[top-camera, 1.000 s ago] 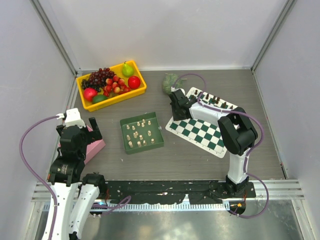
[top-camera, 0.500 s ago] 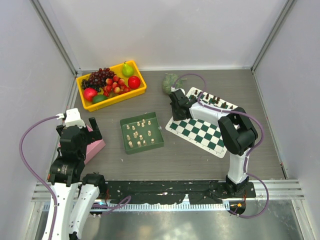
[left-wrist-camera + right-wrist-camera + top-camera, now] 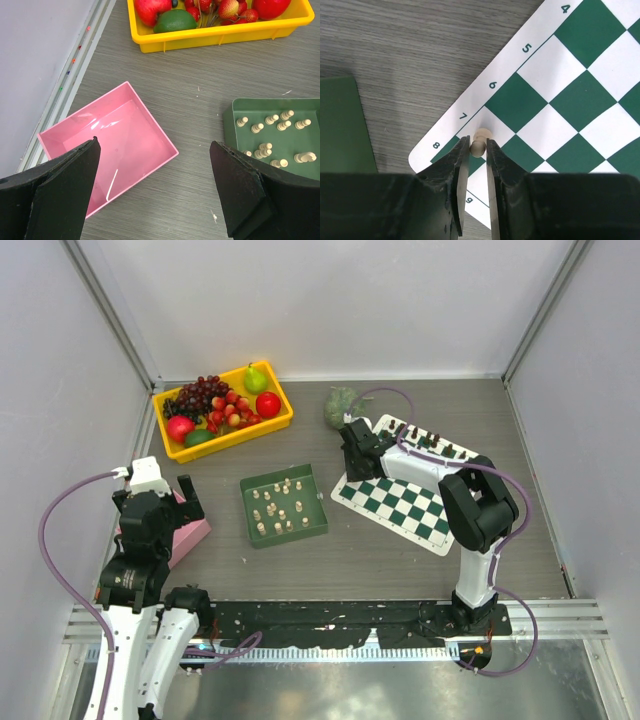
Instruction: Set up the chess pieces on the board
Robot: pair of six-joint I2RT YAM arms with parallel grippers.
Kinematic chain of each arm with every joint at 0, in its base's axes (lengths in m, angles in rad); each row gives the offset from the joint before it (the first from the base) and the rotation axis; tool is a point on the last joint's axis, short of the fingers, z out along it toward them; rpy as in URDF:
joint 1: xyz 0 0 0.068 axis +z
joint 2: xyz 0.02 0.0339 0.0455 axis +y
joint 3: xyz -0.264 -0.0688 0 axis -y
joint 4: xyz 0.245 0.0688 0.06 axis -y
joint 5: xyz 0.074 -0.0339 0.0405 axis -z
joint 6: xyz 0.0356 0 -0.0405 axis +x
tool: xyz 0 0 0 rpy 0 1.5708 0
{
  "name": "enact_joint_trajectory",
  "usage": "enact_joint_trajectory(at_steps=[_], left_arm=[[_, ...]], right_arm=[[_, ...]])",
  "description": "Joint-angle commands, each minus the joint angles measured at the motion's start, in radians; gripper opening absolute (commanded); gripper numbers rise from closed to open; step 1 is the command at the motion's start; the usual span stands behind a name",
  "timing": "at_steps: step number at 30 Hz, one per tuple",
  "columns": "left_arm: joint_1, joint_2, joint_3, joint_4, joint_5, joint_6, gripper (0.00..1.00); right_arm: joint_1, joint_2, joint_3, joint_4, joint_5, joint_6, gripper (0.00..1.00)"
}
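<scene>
The board (image 3: pixel 400 502) lies right of centre, and its near-left corner (image 3: pixel 555 100) fills the right wrist view. A cream chess piece (image 3: pixel 482 134), a pawn, stands on a white square by the row 7 mark. My right gripper (image 3: pixel 478 146) is shut on its round head, low over that corner (image 3: pixel 352 470). Several more cream chess pieces (image 3: pixel 272 508) lie in the green tray (image 3: pixel 246 512), also in the left wrist view (image 3: pixel 272 119). My left gripper (image 3: pixel 154 150) hangs open and empty above the table at the far left (image 3: pixel 172 495).
A pink box (image 3: pixel 115 135) sits under the left gripper's left finger. Dark chess figures (image 3: pixel 425 438) line the board's far edge. A yellow tray (image 3: pixel 235 440) of fruit stands at the back left, and a green lumpy object (image 3: pixel 340 405) lies behind the board.
The right arm has shifted very slightly at the board's corner. The left arm and the objects have not moved.
</scene>
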Motion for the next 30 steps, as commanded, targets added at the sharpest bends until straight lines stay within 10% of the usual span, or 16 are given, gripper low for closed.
enact_joint_trajectory(at_steps=[1,30], left_arm=[[0.006,-0.005,-0.002,0.008,0.001,0.006,0.99],[0.006,0.115,0.018,-0.101,0.141,-0.041,0.99]], right_arm=[[-0.008,-0.036,0.004,0.013,-0.009,0.005,0.27],[0.132,-0.174,0.208,-0.156,-0.112,0.005,0.56]])
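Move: The white pawn stands on its corner-side square, between the right fingertips, its middle roughly 1 cm below the hand point. From the right hand, the green tray of white pieces lies about 13 cm left and 6 cm back, the cabbage about 16 cm ahead and 1 cm left, the board's middle about 11 cm right and level. From the left hand, the tray lies some 10 cm ahead, 21 cm right and 20 cm below. Open the right fingers off the pawn to a bit over half wide, then lift the hand quickly straight up about 10 cm, curving some 4 cm left on the tray's side towards the end and tipping the fingers slightly outward. Late on, start easing the open left gripper down about 2.5 cm and a little right, tilting its tip down slightly. ##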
